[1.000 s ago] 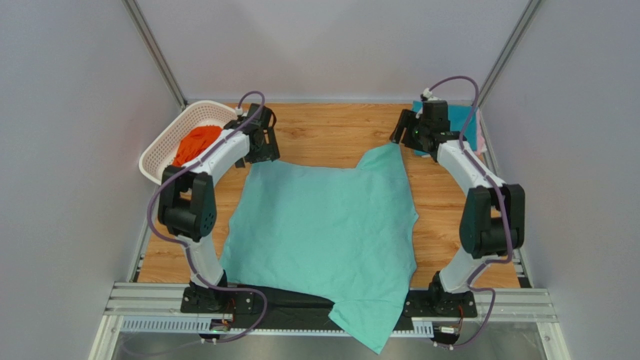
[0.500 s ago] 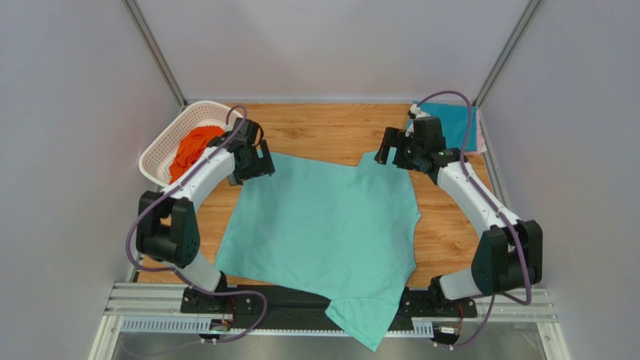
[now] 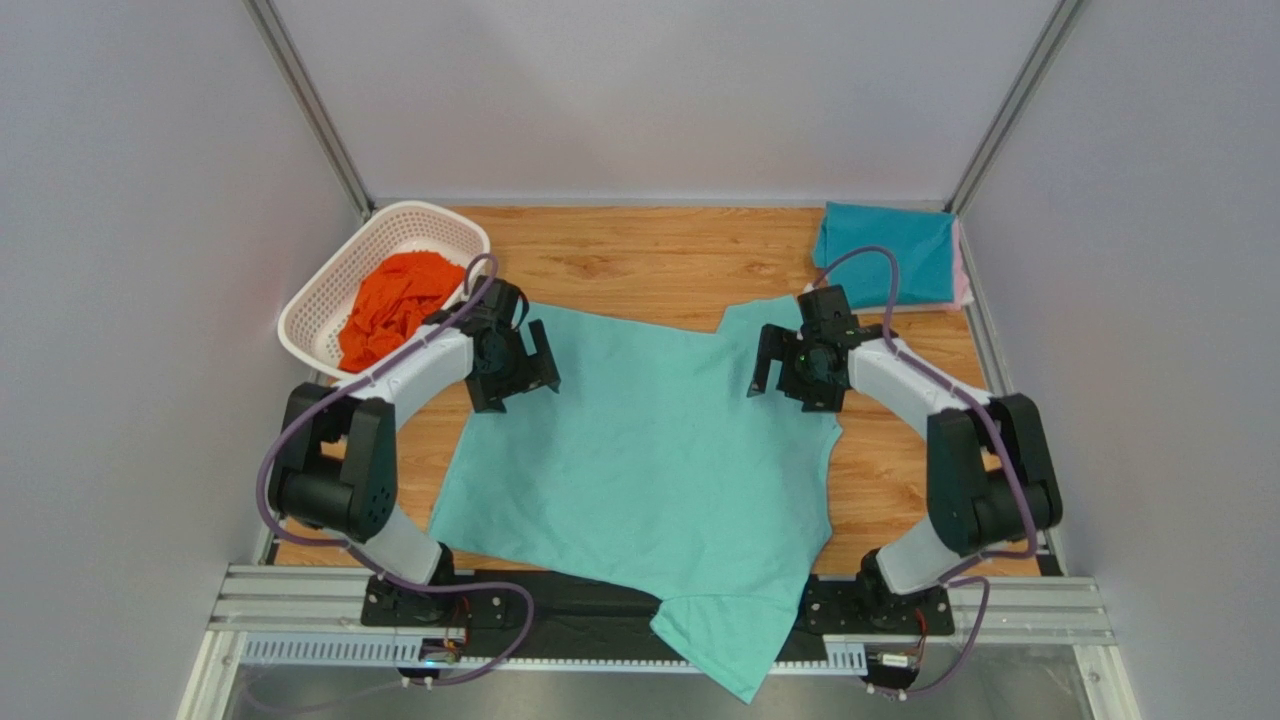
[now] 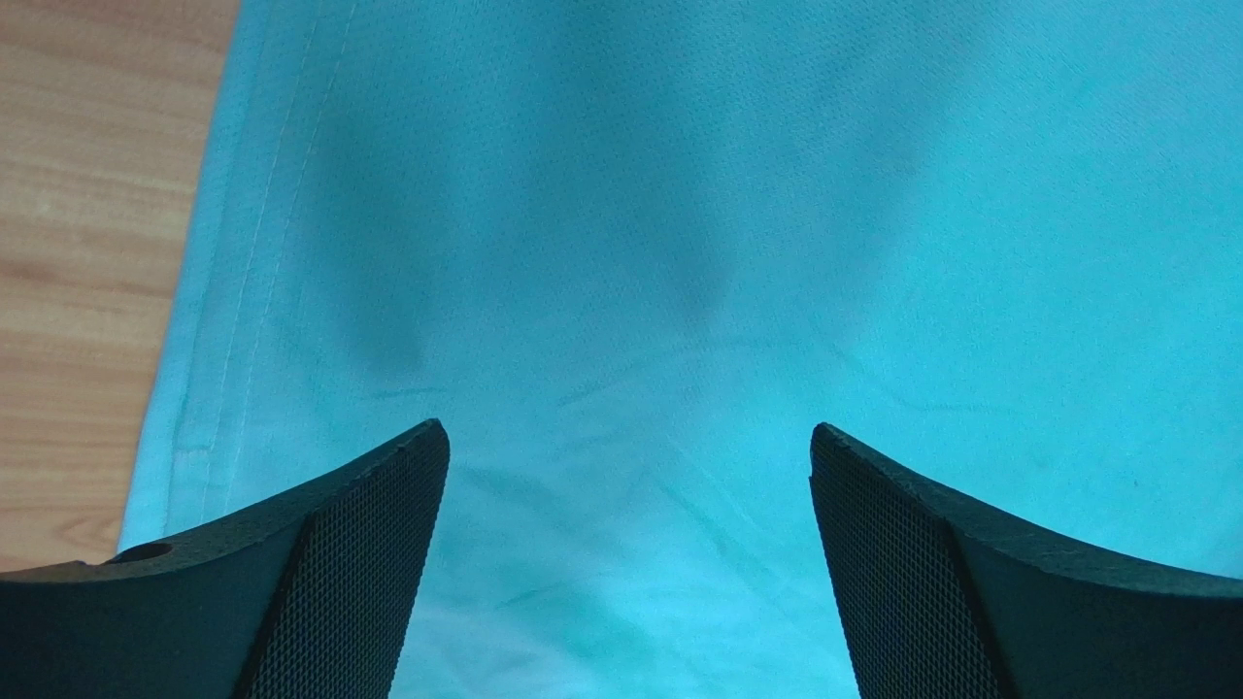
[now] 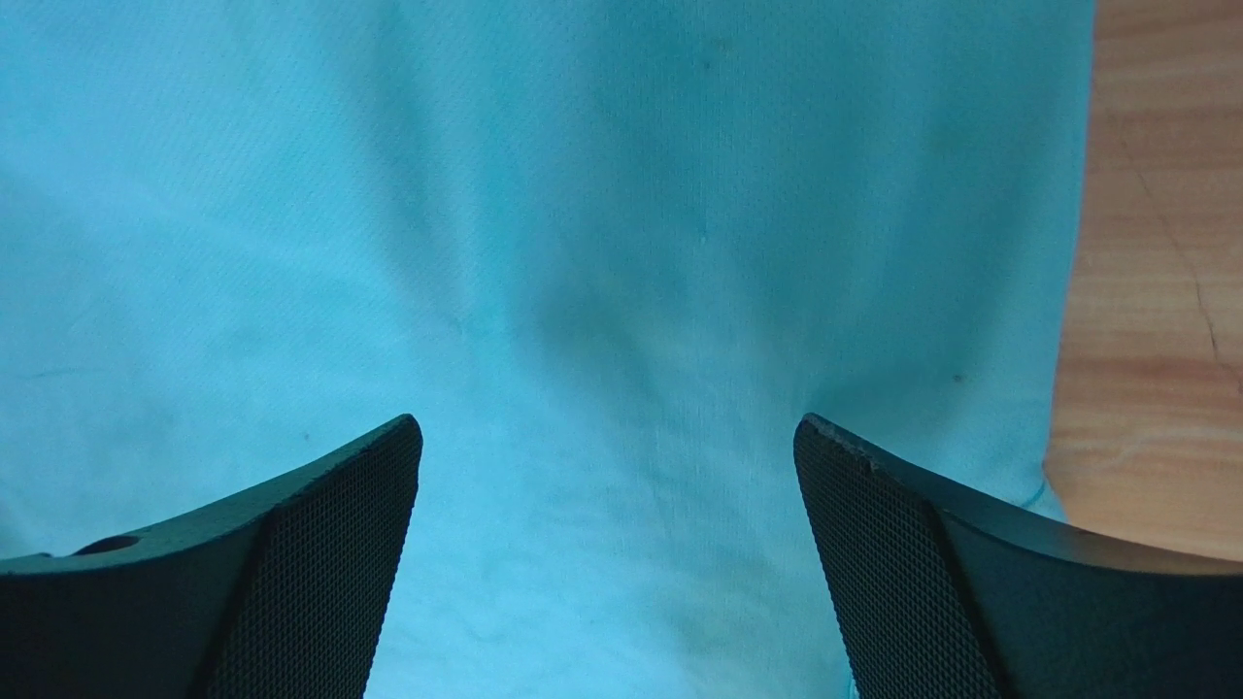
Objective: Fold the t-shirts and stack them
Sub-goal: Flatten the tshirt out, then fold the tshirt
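Observation:
A mint-green t-shirt lies spread flat over the middle of the wooden table, its near corner hanging past the front rail. My left gripper hovers open over the shirt's far left corner; the left wrist view shows only mint-green cloth between its fingers. My right gripper hovers open over the far right corner, with the shirt's cloth below and nothing held. A folded teal t-shirt lies at the far right on a pink one. An orange t-shirt sits crumpled in the basket.
The white perforated basket stands at the far left corner. Bare wood shows behind the spread shirt and to its right. A metal rail runs along the near edge with both arm bases.
Both grippers have pulled back toward me from the far corners and lowered over the shirt. The right gripper opened wider over the shirt's far right corner, which now lies flat.

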`<control>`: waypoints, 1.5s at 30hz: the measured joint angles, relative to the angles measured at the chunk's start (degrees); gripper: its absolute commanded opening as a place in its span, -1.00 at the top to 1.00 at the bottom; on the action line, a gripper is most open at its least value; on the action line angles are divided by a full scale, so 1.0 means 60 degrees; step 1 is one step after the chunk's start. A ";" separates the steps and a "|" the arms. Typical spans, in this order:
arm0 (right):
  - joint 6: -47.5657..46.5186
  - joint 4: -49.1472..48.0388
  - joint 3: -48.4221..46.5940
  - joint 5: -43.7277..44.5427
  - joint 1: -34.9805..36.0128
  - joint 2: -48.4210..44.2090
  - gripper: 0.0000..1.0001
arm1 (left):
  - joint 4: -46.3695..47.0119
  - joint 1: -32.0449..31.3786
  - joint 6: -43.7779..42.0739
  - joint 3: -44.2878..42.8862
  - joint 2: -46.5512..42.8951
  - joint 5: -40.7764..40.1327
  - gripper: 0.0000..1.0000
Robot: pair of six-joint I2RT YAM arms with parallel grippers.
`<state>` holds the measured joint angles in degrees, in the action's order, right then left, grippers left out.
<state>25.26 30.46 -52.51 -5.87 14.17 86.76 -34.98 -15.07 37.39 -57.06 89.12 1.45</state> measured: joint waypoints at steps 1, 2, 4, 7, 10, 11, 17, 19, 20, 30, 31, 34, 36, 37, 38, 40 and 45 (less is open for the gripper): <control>0.0000 -0.0004 -0.0219 0.0069 0.0000 0.0433 -1.00 | 0.0055 0.0000 0.0011 -0.0084 0.0251 -0.0004 -1.00; -0.0004 -0.0040 -0.0423 0.0149 0.0000 0.0827 -1.00 | 0.0076 0.0000 0.0033 -0.0171 0.0470 -0.0015 -0.99; -0.0007 -0.0113 -0.0867 0.0262 0.0000 0.1548 -1.00 | 0.0098 0.0000 0.0091 -0.0415 0.1009 -0.0073 -0.99; -0.0004 -0.0069 -0.1639 0.0437 0.0000 0.2284 -1.00 | 0.0091 0.0000 0.0182 -0.0856 0.1730 -0.0193 -0.99; -0.0015 -0.0138 -0.2524 0.0557 0.0000 0.3027 -1.00 | -0.0098 0.0015 0.0229 -0.1486 0.2251 -0.0364 -0.99; -0.0025 -0.0120 -0.2834 0.0583 -0.0004 0.3271 -1.00 | -0.0102 0.0025 0.0233 -0.1705 0.2419 -0.0401 -0.99; -0.0120 -0.0080 -0.4867 0.0761 -0.0135 0.4765 -1.00 | -0.0838 0.0189 0.0328 -0.3785 0.3974 -0.0827 -0.99; -0.0168 0.0015 -0.5515 0.0780 -0.0240 0.5217 -1.00 | -0.1045 0.0266 0.0328 -0.4371 0.4371 -0.0834 -0.99; -0.0197 0.0066 -0.5883 0.0790 -0.0306 0.5446 -1.00 | -0.1137 0.0288 0.0328 -0.4634 0.4539 -0.0834 -0.99; -0.0743 0.0867 -0.8043 0.1122 -0.0590 0.6768 -1.00 | -0.1690 0.0331 0.0229 -0.5905 0.5053 -0.0794 -0.99; -0.0794 0.0976 -0.8043 0.1198 -0.0565 0.6754 -1.00 | -0.1800 0.0331 0.0219 -0.6054 0.5038 -0.0801 -0.99; -0.0860 0.1242 -0.7839 0.1421 -0.0433 0.6426 -1.00 | -0.2142 0.0328 0.0208 -0.6328 0.4688 -0.0860 -1.00; -0.0863 0.1381 -0.7501 0.1555 -0.0302 0.5890 -1.00 | -0.2346 0.0302 0.0211 -0.6215 0.4018 -0.0969 -0.99; -0.0860 0.1479 -0.7282 0.1654 -0.0211 0.5468 -1.00 | -0.2361 0.0280 0.0219 -0.6040 0.3606 -0.1035 -0.99; -0.0852 0.1512 -0.6991 0.1778 -0.0087 0.4936 -1.00 | -0.2444 0.0240 0.0233 -0.5763 0.2987 -0.1129 -0.99; -0.0754 0.1435 -0.6127 0.2055 0.0124 0.3530 -1.00 | -0.2335 0.0131 0.0335 -0.4863 0.1581 -0.1330 -0.99; -0.0277 0.1202 -0.3705 0.2368 0.0809 -0.0120 -1.00 | -0.2590 -0.0124 0.1056 -0.1257 -0.2623 -0.1610 -1.00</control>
<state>23.59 37.67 -74.74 8.34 19.03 86.04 -50.52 -15.81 43.72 -64.60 73.38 -8.21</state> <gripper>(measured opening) 0.998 0.994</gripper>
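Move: The teal t-shirt lies spread under both open hands, some 3 cm below the fingertips. Its middle is about 17 cm right and 10 back from the left hand, 19 cm left and 10 back from the right. The white basket with the orange shirt stands 13 cm ahead and 18 left of the left hand. The folded stack is some 20 cm ahead and 13 right of the right hand; a sleeve hangs off the near table edge, 36 cm back and 8 left of it. Down about 3 cm onto the t-shirt, then forward along the table, both hands sweep the cloth away from the bases with open fingers, the right reaching some 20 cm out and the left about 13. Both then lift clear to well above the cloth while drawing back, the left to about where it set out, the right only part of the way. ##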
